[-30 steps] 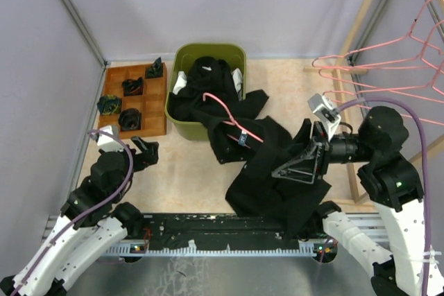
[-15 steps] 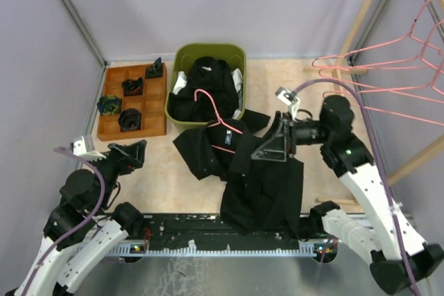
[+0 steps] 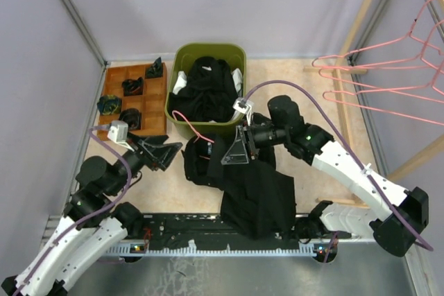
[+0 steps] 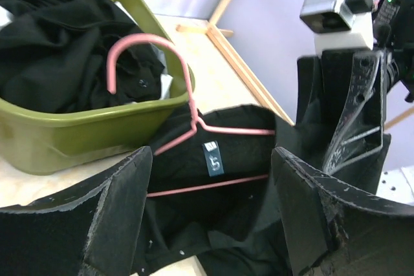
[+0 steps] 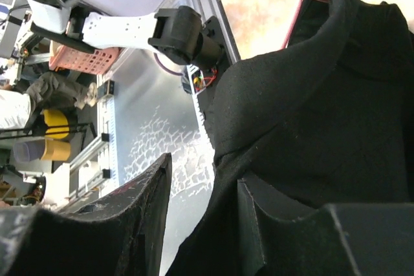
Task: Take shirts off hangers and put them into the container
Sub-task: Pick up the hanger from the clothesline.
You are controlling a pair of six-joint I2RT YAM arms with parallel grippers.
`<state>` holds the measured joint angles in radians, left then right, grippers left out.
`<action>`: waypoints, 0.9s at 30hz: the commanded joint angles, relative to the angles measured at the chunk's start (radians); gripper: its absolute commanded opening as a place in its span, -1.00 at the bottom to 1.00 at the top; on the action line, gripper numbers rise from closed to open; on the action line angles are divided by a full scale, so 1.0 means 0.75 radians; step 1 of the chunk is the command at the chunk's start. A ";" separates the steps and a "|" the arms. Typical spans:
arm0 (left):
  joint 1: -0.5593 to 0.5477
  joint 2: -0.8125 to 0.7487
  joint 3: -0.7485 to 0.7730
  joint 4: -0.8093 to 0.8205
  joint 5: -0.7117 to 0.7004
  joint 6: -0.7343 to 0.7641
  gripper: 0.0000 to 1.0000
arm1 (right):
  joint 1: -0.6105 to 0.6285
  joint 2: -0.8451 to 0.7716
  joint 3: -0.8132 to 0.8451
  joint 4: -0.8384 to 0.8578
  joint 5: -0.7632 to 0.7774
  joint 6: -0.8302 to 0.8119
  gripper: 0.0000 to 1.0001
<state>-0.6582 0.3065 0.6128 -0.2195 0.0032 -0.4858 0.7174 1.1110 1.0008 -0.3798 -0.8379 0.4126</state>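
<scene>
A black shirt (image 3: 253, 185) on a pink hanger (image 3: 187, 124) hangs in front of the green container (image 3: 208, 46), its lower part trailing to the table's near edge. My right gripper (image 3: 236, 152) is shut on the shirt's cloth (image 5: 323, 114) near the shoulder. My left gripper (image 3: 170, 152) is open and points at the collar. In the left wrist view its fingers (image 4: 129, 179) frame the hanger (image 4: 213, 185) and collar label without touching. The hanger's hook (image 4: 139, 40) stands free in front of the container (image 4: 77, 130), which holds more dark shirts (image 3: 208, 81).
A brown wooden tray (image 3: 154, 119) with small dark items sits left of the container. Empty pink hangers (image 3: 388, 74) hang on the wooden rack (image 3: 340, 109) at the right. Grey walls close in the left and back.
My right gripper has carried the black shirt and hanger leftward, close to the container. My left arm has swung in toward the collar, its jaws narrowing slightly.
</scene>
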 commanded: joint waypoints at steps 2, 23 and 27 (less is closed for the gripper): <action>0.002 0.065 -0.100 0.235 0.183 -0.043 0.61 | 0.008 -0.003 0.017 0.264 -0.006 0.103 -1.00; 0.002 0.251 -0.389 1.073 0.172 -0.181 0.05 | 0.022 -0.051 -0.044 0.380 -0.226 0.127 -1.00; 0.002 0.266 -0.372 1.027 0.170 -0.175 -0.45 | 0.021 -0.064 -0.042 0.394 -0.230 0.125 -1.00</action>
<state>-0.6582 0.4984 0.3050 0.5209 0.1162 -0.6178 0.7246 1.1057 0.9630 -0.1642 -0.9749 0.5091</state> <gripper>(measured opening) 0.370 0.388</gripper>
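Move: The pink hanger's neck is about 8 cm to the left hand's right, 4 cm ahead and 3 cm lower. The black shirt's collar label lies some 3 cm to the right of the neck, 1 cm nearer and 3 cm below it. The green container's middle stands roughly 22 cm ahead of the left hand, 9 cm right and 13 cm below. From the right hand, already gripping the shirt, the neck is about 10 cm left and 5 cm ahead, nearly level. Left hand dips, rises and goes 5 cm right, closing around the hanger's neck as right lifts the shirt. ##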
